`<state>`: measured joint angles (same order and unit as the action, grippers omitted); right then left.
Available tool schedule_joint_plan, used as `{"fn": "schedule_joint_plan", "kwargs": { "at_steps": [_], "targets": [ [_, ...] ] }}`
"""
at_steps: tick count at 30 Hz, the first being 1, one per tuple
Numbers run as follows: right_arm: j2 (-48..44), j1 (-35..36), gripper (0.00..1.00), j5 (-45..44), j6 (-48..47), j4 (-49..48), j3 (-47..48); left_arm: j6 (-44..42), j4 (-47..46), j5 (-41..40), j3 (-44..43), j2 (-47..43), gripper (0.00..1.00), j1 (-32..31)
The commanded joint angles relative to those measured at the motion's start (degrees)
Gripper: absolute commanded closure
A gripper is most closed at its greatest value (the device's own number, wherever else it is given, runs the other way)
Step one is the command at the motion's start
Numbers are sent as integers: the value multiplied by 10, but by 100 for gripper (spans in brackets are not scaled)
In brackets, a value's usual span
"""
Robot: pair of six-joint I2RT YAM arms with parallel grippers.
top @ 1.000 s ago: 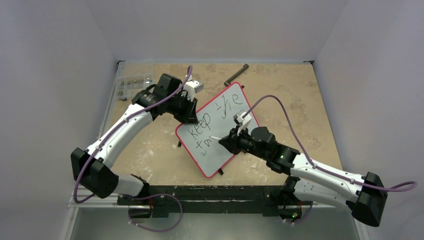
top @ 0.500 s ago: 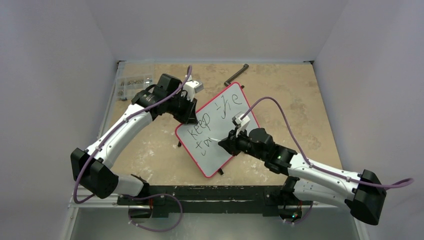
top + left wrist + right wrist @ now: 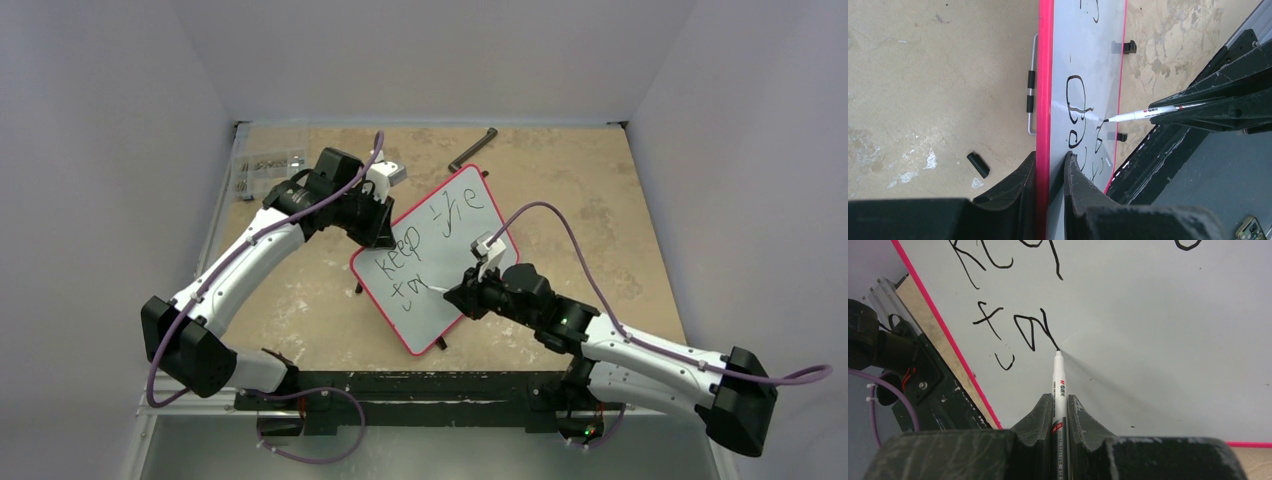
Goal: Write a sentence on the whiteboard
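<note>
The whiteboard (image 3: 462, 262), pale with a thin red rim, stands tilted in the middle of the table. My left gripper (image 3: 383, 234) is shut on its upper left rim, the red edge pinched between the jaws (image 3: 1050, 161). My right gripper (image 3: 455, 293) is shut on a white marker (image 3: 1058, 384). The marker's black tip touches the board at the end of a stroke. The sentence (image 3: 1030, 330) reads "keep the" on one line and "fa" below it. The left wrist view shows the marker (image 3: 1138, 115) meeting the whiteboard (image 3: 1088, 60) from the right.
A black marker cap (image 3: 978, 165) lies on the tan table beside the board. A wire stand (image 3: 1031, 85) shows behind the rim. A black L-shaped key (image 3: 472, 148) lies at the back, and a clear box of small parts (image 3: 268, 165) at the back left.
My right gripper has drawn the marker a little toward the near edge, lengthening the last stroke of the "a". The left gripper and the board have stayed still.
</note>
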<state>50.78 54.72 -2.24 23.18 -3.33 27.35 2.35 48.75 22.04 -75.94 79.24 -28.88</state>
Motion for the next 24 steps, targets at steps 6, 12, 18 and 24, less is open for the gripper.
{"fn": "schedule_joint_plan", "kwargs": {
  "at_steps": [6,12,18,24],
  "targets": [
    [-24,-3,100,-6,-1,67,36,-65,48,-182,18,1,100,8],
    [0,-2,100,9,-17,56,93,-65,49,-182,18,0,100,8],
    [43,-2,100,15,-27,20,131,-65,49,-182,18,0,100,8],
    [82,-3,100,21,-27,-7,136,-65,49,-180,18,0,100,8]
  ]
}}
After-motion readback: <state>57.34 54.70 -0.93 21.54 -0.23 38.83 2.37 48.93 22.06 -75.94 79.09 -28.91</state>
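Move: Some 5 cm ahead of the right hand, 8 cm to its left and 3 cm above it is the blank patch under the p of "keep", where the marker goes next. "keep" itself lies about 6 cm ahead, 11 cm left and 5 cm up; the small t lies 3 cm ahead, 10 cm left and 2 cm below. From the left hand, that patch is roughly 5 cm back, 5 cm right and 3 cm lower. Drawing back, right and down for a last centimetre or so, the right hand finishes the slanting stroke with the marker tip on the board, then reverses and swings about 6 cm up with some 4 cm left and 2 cm forward, towards the patch under "keep". Its fingers keep their pinch on the marker; the left hand stays still, holding the whiteboard's upper edge. ##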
